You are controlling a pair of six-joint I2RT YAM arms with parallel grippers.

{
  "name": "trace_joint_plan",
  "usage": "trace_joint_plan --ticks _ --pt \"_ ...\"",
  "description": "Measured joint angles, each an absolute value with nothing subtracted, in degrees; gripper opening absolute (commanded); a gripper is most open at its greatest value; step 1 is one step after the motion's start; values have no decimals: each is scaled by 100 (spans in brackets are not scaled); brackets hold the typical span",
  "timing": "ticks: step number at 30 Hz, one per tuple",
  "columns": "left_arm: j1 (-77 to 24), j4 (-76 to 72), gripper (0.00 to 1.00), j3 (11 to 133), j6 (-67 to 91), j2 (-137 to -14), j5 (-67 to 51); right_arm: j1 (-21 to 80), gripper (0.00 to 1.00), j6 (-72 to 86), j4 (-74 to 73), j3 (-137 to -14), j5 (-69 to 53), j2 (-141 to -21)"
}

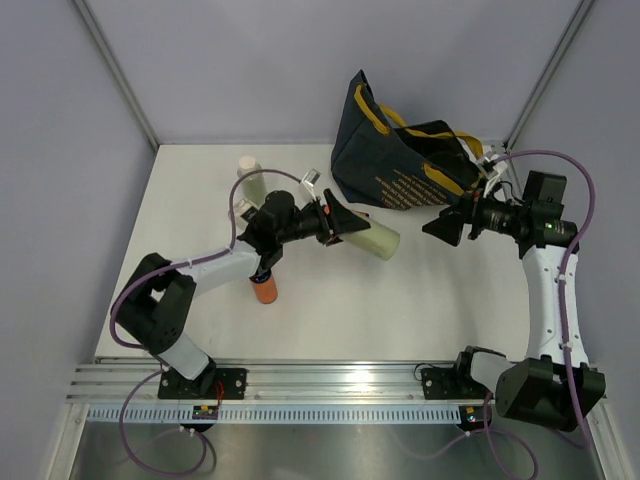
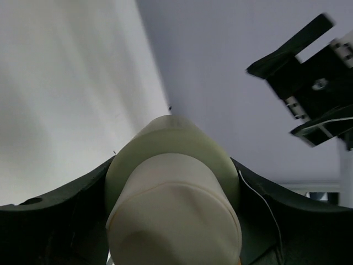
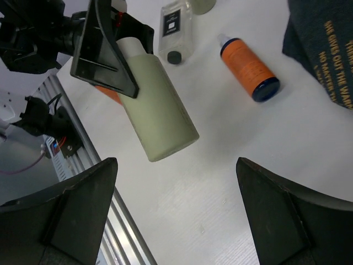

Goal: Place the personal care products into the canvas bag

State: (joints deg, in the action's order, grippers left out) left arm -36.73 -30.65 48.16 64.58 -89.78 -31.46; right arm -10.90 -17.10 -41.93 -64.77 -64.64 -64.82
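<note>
My left gripper (image 1: 335,222) is shut on a pale green bottle (image 1: 372,238) and holds it level above the table, its base pointing right. In the left wrist view the bottle (image 2: 174,165) fills the gap between the jaws of that gripper (image 2: 174,221). My right gripper (image 1: 445,225) is open and empty, facing the bottle from the right, just in front of the navy canvas bag (image 1: 400,165) with yellow handles. The right wrist view shows the held bottle (image 3: 160,110), a clear flat black-labelled bottle (image 3: 176,25) and an orange bottle (image 3: 248,61) lying on the table.
A second pale green bottle (image 1: 250,175) stands at the back left. Another orange bottle (image 1: 265,290) stands under my left arm. The bag's edge (image 3: 325,44) shows in the right wrist view. Grey walls enclose the table on three sides.
</note>
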Motion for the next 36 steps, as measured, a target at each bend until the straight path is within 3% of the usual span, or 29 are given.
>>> trace_joint_plan --ticks 11,23,36 --pt "-3568 -2871 0 8440 6871 -10189 -3006 -1940 95 -1105 -3972 -7360 -6519 -6554" --pt "-3642 -1243 0 12879 6888 -13170 -1896 -2615 95 -331 -3660 -7360 -6543 -6615" --pt "-4062 -126 0 13131 5398 -13454 -972 -2792 95 -158 -3468 -7301 -6543 -6615"
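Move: The green-capped bottle is already in the left gripper. The canvas bag's slumped mouth lies about 21 cm ahead of that hand, 23 cm to its right and some 3 cm lower. The orange bottle lies 13 cm ahead and 17 cm below; the clear bottle is 12 cm ahead, 24 cm to the left and also 17 cm below. From the right gripper, the bag's mouth is roughly 23 cm ahead, 3 cm to the right and 10 cm below. Lift the left gripper some 20 cm while carrying the held bottle forward and right towards the canvas bag, continue forward, then lower about 9 cm at the bag's mouth, swinging the fingers some 15 degrees counter-clockwise and keeping the grip shut on the bottle. Draw the open, empty right gripper about 8 cm right and 6 cm up, turning it clockwise. ##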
